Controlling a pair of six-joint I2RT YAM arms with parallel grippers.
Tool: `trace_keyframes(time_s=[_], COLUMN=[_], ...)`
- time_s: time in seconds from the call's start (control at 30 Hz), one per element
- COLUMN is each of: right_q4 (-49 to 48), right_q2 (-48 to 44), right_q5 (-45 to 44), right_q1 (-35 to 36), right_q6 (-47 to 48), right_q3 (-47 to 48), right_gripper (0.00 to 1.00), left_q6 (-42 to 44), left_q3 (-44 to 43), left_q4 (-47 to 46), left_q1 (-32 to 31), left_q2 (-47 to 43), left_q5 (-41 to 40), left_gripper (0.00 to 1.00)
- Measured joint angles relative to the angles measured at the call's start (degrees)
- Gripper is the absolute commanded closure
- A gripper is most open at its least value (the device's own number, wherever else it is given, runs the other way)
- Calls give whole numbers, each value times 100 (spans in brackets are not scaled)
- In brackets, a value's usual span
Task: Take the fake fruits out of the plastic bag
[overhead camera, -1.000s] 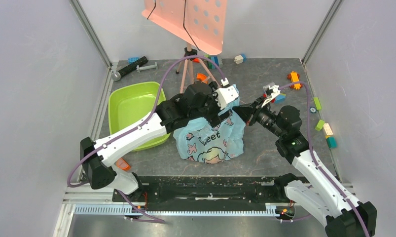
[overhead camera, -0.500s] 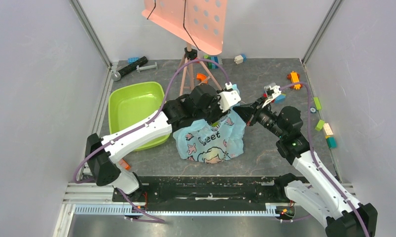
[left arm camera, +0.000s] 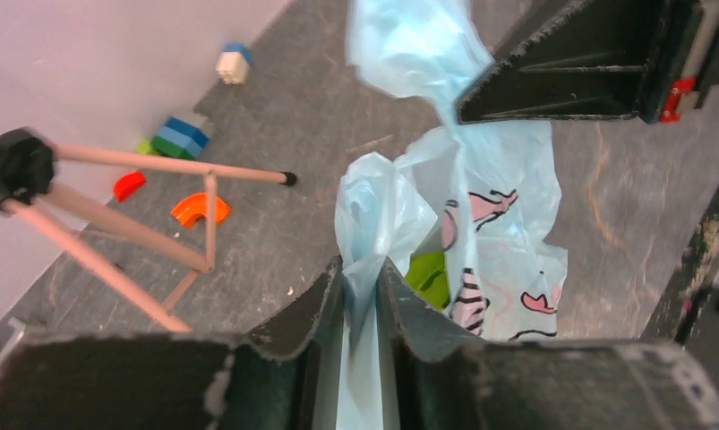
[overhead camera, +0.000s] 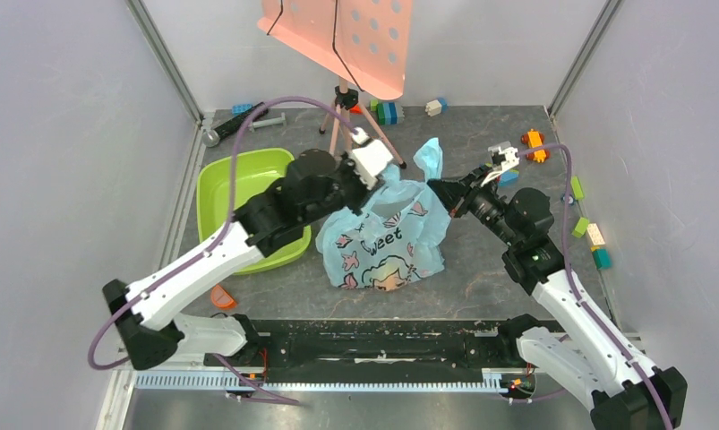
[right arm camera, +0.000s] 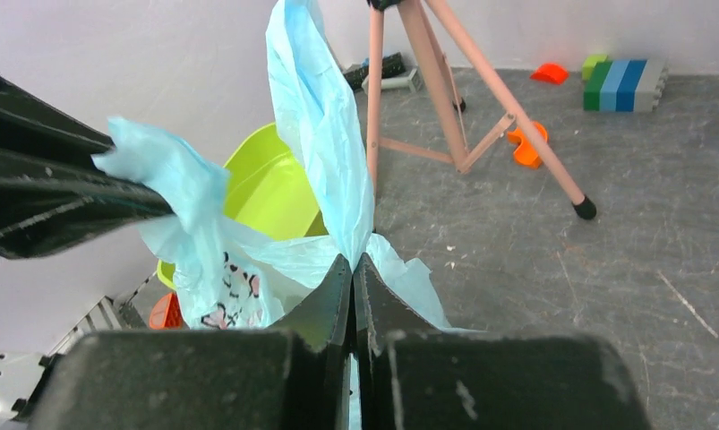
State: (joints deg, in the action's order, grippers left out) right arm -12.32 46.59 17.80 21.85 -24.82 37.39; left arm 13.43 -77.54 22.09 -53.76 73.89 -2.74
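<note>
The light-blue plastic bag [overhead camera: 382,242] with the cartoon girl's face stands on the dark table between both arms. My left gripper [overhead camera: 389,176] is shut on the bag's left handle, and the film is pinched between its fingers [left arm camera: 362,269]. My right gripper [overhead camera: 434,185] is shut on the right handle [right arm camera: 353,264], whose loose end sticks up above it. The bag's mouth is stretched between the two grips. Through the opening a green fruit [left arm camera: 430,276] shows inside the bag. The other fake fruits are hidden in it.
A lime-green tub [overhead camera: 239,193] lies left of the bag, under my left arm. A pink tripod [overhead camera: 346,98] with a pink perforated board stands behind. Toy bricks [overhead camera: 387,112] lie along the back wall and the right edge [overhead camera: 593,237]. An orange piece [overhead camera: 221,296] lies front left.
My left gripper has shut on the bag's left handle and pulled it back and to the left, away from the right gripper. The bag has spread wider. The right gripper keeps its hold.
</note>
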Motion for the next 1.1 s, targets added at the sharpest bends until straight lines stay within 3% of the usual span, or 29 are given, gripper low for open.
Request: trace_keyframes(time_s=[0.17,0.4,0.63,0.73,0.8,0.93,1.03,1.1], right_q4=[-31,-376,-472,-459,-415,-190,103,258], right_q2=[256,498,636,544,444,269,153,26], right_q5=[-177,-313,-584,-772,-883,-957,-975,-977], right_q1=[0,0,0,0,0,0,0,0], right_q6=[184,638,793,811,844,916,1045,1110], right_q3=[402,874,929,669,417,17,-68,-68], right_gripper=[100,100,100,94,86,43,30,27], left_q6=[-627,-1545,-2085,-2205,-2330,-2675,-2905,-3040], left_q3=[494,745,914,1117,1445,2387,3010,3305], left_q4=[-750,-1652,-2288,-2474,-2706,-3222,-3609,-3781], left_q1=[645,1585,1871,1882,1884,1893,1893,1893], left_q2=[-737,-1150,-1193,-1311,-1471,-1891,-2164,-2339], left_q5=[81,811,1373,1530,1672,2103,2393,2559], left_gripper=[85,93,98,98,98,98,98,98])
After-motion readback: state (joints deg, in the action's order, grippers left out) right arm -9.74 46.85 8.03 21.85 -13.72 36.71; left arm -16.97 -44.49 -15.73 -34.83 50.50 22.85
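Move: My left hand has its fingers nearly shut on one side of the light-blue plastic bag's rim. The bag's body hangs some 19 cm below, about 4 cm back and 3 cm to this hand's right. My right hand pinches the other handle, with the body about 14 cm to its left, 5 cm back and 17 cm down. The green tray lies roughly 32 cm left of my left hand, 11 cm ahead and 30 cm below. My left fingers finish shutting on the rim while that hand pulls it up about 10 cm and leftward, away from my right hand, then draws it back and down, rolling some 40 degrees so the fingertips come up to just above level. My right hand lifts its handle and carries it slightly forward, then sinks about 9 cm, easing right, and opens wide to let go. ##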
